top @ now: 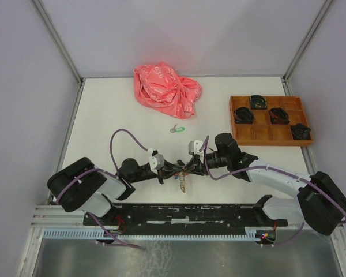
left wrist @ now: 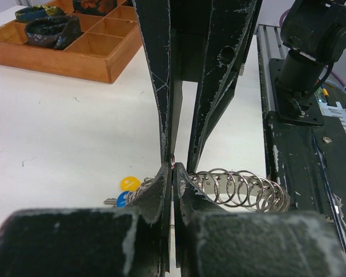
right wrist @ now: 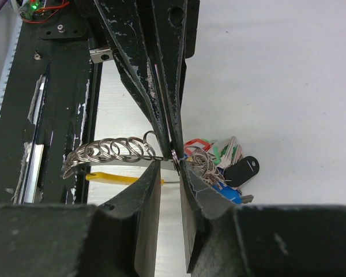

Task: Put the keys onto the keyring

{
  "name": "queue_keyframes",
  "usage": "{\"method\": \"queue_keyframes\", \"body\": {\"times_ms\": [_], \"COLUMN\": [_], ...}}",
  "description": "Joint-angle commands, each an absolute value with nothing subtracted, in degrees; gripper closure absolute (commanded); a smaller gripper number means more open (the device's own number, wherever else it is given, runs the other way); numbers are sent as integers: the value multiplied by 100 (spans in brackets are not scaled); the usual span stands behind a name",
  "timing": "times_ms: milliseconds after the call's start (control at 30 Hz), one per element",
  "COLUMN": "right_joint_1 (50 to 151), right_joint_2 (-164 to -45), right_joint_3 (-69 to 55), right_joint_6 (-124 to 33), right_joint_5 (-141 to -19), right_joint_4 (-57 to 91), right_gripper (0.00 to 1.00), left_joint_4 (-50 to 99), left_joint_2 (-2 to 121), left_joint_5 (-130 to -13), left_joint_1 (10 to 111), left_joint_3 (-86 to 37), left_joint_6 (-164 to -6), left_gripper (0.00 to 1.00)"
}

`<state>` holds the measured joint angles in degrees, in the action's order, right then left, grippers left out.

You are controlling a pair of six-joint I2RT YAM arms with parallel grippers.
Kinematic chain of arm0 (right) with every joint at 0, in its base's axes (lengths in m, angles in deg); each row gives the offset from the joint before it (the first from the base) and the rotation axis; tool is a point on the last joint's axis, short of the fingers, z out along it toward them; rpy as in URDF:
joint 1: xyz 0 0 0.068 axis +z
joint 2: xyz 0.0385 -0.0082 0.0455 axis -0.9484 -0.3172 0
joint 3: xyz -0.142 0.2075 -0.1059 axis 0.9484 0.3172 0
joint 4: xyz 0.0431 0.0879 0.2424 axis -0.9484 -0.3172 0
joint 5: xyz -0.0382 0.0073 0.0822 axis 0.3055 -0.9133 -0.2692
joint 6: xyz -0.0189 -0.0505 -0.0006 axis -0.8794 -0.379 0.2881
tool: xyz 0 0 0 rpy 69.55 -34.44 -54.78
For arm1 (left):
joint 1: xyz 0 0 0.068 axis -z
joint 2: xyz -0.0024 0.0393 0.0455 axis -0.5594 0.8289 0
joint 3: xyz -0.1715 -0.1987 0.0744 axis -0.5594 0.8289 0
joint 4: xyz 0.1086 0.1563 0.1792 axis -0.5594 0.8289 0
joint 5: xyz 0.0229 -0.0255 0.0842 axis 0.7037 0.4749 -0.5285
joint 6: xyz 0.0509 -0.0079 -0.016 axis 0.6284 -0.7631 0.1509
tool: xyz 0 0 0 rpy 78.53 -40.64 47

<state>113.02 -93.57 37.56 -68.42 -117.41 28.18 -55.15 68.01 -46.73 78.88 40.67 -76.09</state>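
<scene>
One key with a green tag (top: 176, 129) lies alone on the white table, behind the arms. Both grippers meet low over the table's near middle. My left gripper (left wrist: 173, 171) is shut on a thin steel keyring (left wrist: 172, 161) that stands edge-on between its tips. My right gripper (right wrist: 170, 168) faces it from the other side with its jaws a narrow gap apart. Its tips sit on either side of that same keyring (right wrist: 175, 154), which lies against the right-hand finger. I see no key in either gripper.
A coiled metal spring hangs from the grippers' tips, with a yellow stick (right wrist: 112, 178) under it. A bunch of keys with coloured tags (right wrist: 222, 164) sits just past the tips. A crumpled pink bag (top: 166, 89) lies at the back. A wooden tray (top: 270, 134) stands at the right.
</scene>
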Motion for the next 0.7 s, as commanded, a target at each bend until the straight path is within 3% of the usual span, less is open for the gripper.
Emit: {"method": "queue_keyframes", "body": {"times_ms": [0,267,467,667], "right_joint_1": [11328,11332,11326,11326], "right_joint_2": [-9332,-9433,-9422,-9388], "right_joint_3": [3532,3529,3503,3432], "right_joint_6": [-6891,-6946,-7052,-7175], "right_joint_5": [-11834,-11676,-11610,-11535], "right_joint_4": [2965,3002,2871,2634], "right_gripper": [74,86,88,99], "left_joint_4": [-5807,-5844,-5846,-5864], "left_joint_2": [6669,6638,6628,6641], "left_joint_5": [-4715,-4632,-4587,-4556], "left_joint_1": [7900,7901,7901,7900], "left_joint_3": [3903,3912,3910,3926], "left_joint_6": [-7480,-7537,-7545,-7563], "left_gripper": [97,97,97,97]}}
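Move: The bit of keyring wire I am after sticks out of my left fingertips, about 1 cm to their right; from my right hand point it is roughly 1 cm to the left, level in reach and height. The coiled part of the keyring hangs some 5 cm nearer my base than the right hand, 1 cm left and 2 cm below. The key bunch is about 2 cm farther out, 2 cm left and 3 cm lower. I close my right fingers from about a quarter open to nearly shut on the keyring wire right at my left fingertips, easing that hand down only about half a centimetre and barely turning it as the fingers come together. My left hand stays still and keeps its shut pinch on the keyring, holding it up for the right. ##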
